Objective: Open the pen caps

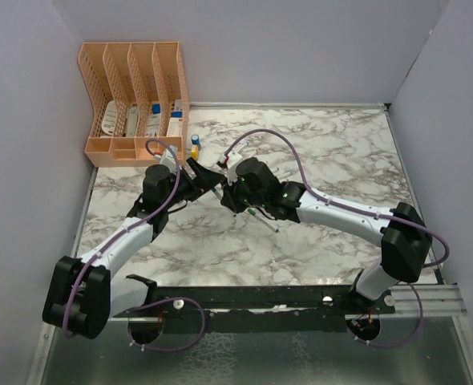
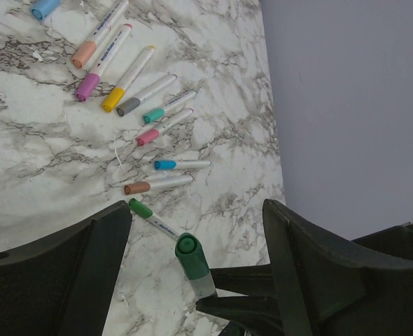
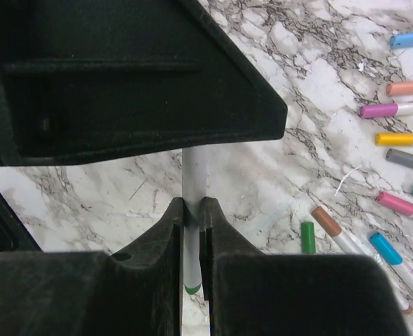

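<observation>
My right gripper (image 3: 194,204) is shut on the white barrel of a pen (image 3: 194,171), held off the table with its green end (image 3: 191,288) showing below the fingers. The pen's green cap (image 2: 191,257) points up between the fingers of my left gripper (image 2: 196,218). That gripper is open, one finger (image 2: 108,238) on each side of the cap, neither touching it. Both grippers meet mid-table (image 1: 220,181). Several capped pens lie in a row: orange cap (image 2: 85,54), yellow cap (image 2: 113,99), blue cap (image 2: 165,165), brown cap (image 2: 136,187), green cap (image 2: 141,208).
An orange file organiser (image 1: 136,104) stands at the back left, with a small blue-and-yellow bottle (image 1: 195,145) just to its right. Grey walls close in the marble table (image 1: 341,152) at the back and on both sides. The row of pens lies under and beside the grippers.
</observation>
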`<state>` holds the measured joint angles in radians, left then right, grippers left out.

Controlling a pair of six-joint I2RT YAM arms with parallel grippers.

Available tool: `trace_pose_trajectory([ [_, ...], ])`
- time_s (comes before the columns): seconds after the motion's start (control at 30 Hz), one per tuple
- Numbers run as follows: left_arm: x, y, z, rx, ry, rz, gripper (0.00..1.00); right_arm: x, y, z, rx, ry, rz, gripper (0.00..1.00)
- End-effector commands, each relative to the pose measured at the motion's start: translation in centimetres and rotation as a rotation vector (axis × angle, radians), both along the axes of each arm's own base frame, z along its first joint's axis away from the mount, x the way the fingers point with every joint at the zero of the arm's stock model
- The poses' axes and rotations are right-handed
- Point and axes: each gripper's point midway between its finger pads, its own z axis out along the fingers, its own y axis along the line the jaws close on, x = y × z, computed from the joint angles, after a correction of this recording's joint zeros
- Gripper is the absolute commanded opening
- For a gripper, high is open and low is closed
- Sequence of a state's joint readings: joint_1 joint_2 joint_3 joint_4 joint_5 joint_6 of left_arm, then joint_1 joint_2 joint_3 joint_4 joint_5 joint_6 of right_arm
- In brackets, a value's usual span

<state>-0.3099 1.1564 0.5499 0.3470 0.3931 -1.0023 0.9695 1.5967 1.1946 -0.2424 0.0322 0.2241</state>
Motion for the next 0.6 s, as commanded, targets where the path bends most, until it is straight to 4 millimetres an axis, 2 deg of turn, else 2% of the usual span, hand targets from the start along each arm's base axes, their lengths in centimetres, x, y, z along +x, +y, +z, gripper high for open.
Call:
trace_pose_trajectory([
  [0.0,0.9,-0.5,2.1,-0.044,-0.06,0.005,0.76,0.8,1.3,1.2,0.053,-0.003,0.008,0.01],
  [0.13,1.1,-0.7,2.0,-0.05,-0.055,0.004,0.7,1.2,1.2,1.2,0.055,-0.001,0.002,0.01],
  [0.57,1.1,-0.9,2.1,-0.062,-0.055,-0.002,0.4,2.0,0.9,1.0,0.049,0.008,-0.01,0.01],
])
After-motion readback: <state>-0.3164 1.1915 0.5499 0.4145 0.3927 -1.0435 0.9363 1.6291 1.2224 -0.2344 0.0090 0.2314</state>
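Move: The held pen's green cap sits between the open left fingers, roughly 1 cm back from and 1 cm below the left hand point; from the right hand point it is some 5 cm up, 3 cm left and 2 cm ahead. On the table 17 cm below the left hand, a second green pen lies about 15 cm right and 3 cm back, and the brown pen about 16 cm right and 3 cm ahead. Close the left gripper around the green cap from nearly wide open to a bit under half open, holding that hand almost in place. Keep the right fingers shut on the white pen body and carry the pen about 1.5 cm forward, bringing the cap nearer the left fingertips. ##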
